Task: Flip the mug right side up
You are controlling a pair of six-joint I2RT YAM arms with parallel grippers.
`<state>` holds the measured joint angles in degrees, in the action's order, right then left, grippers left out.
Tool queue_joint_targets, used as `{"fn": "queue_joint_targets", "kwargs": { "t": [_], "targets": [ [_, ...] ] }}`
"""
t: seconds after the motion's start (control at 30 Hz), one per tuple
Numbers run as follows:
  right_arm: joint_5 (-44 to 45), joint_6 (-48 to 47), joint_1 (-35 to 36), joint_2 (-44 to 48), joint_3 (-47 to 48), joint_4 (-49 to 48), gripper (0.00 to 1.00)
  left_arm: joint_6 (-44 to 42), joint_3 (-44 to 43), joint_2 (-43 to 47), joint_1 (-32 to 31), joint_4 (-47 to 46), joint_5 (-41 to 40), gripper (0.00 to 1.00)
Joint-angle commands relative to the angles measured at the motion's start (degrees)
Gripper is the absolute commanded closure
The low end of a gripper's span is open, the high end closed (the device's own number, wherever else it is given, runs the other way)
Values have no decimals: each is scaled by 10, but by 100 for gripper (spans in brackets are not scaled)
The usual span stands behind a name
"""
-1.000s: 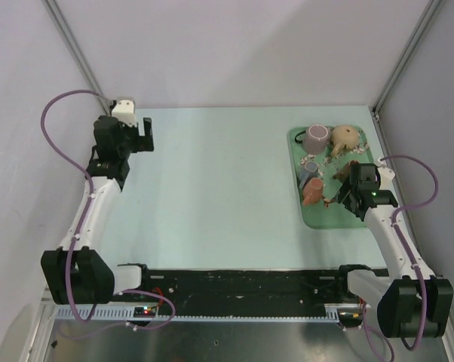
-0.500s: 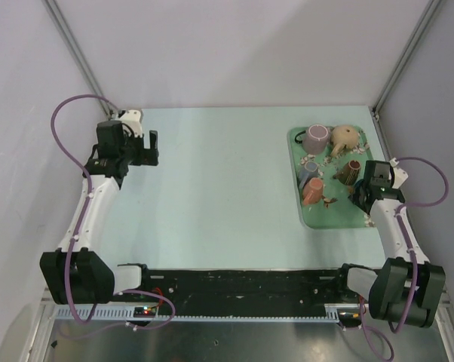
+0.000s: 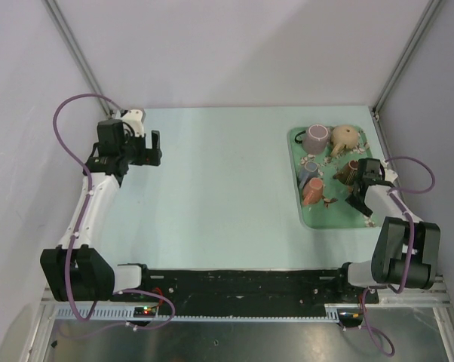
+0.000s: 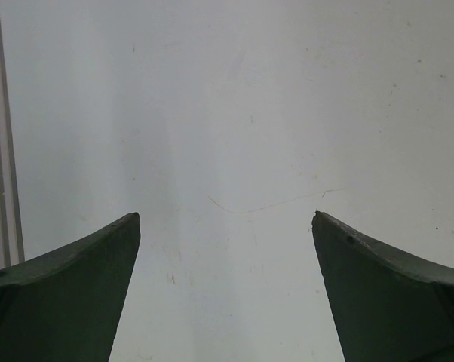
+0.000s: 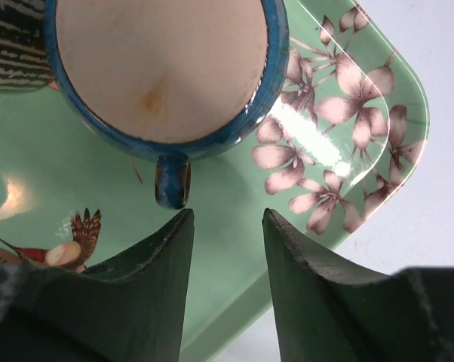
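In the right wrist view a blue mug (image 5: 163,68) stands on the green flowered tray (image 5: 227,173), showing a flat beige round face ringed in blue, so it looks base up. Its handle (image 5: 173,185) points at me, just past my left fingertip. My right gripper (image 5: 227,213) is open with a narrow gap and only tray floor between its jaws. In the top view this gripper (image 3: 360,197) hangs over the tray's right side and its wrist hides the mug. My left gripper (image 4: 225,215) is wide open over bare table, far left (image 3: 153,147).
On the tray (image 3: 317,219) are a purple mug (image 3: 316,138), a tan teapot (image 3: 346,136), a brown striped cup (image 3: 349,173), a small blue-grey cup (image 3: 311,165) and an orange cup on its side (image 3: 312,191). The tray's rim and the right wall are close.
The right gripper's jaws have narrowed and its arm has folded in, wrist shifting over the tray's right side. The left gripper drifted slightly right.
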<state>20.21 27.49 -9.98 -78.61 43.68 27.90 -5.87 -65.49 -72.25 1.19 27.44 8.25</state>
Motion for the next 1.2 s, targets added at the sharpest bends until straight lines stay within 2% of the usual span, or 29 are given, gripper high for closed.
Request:
{"fn": "queue_joint_targets", "kwargs": {
  "t": [0.0,0.37,0.4,0.47,0.5,0.8,0.97,1.17],
  "targets": [
    [31,5,-4,-24,31,-36,54,3,-29,-3,5,0,26,0],
    [27,6,-11,-88,68,-42,53,-10,-29,-1,4,11,36,2],
    [17,7,-11,-88,71,-41,51,-10,-29,-1,4,11,39,2],
    [-3,18,-10,-84,76,-36,38,-12,-30,-2,5,13,42,2],
    [-6,30,-8,-81,77,-31,34,-12,-31,-3,5,14,43,2],
    [63,140,25,-22,78,-29,29,-20,-28,-6,6,16,55,1],
    [92,178,29,-43,89,-4,29,-23,-25,-6,7,16,66,2],
    [131,203,43,-84,119,24,23,-23,-26,-10,9,16,75,2]
  ]
}}
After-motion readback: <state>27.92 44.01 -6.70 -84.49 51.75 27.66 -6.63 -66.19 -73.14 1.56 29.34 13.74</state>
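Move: The upside-down mug with the blue edge stands about 6 cm ahead of my right hand and 4 cm to its right, its middle roughly level with my fingers, its handle pointing back at them. A striped mug lies against it, some 12 cm ahead of my hand and 2 cm left; an orange mug lies about 5 cm ahead and 17 cm left. From my left hand the upside-down mug is roughly 75 cm right, 5 cm back and 18 cm lower. I take my half-open right hand about 5 cm forward along the near-left side of the upside-down mug, dipping some 1.5 cm at first, then rising about 3.5 cm. Meanwhile I spread my fingers to about three-quarters open and, late on, turn the wrist roughly 15 degrees clockwise and tilt the fingertips up a little, ending with one fingertip close to the handle. ##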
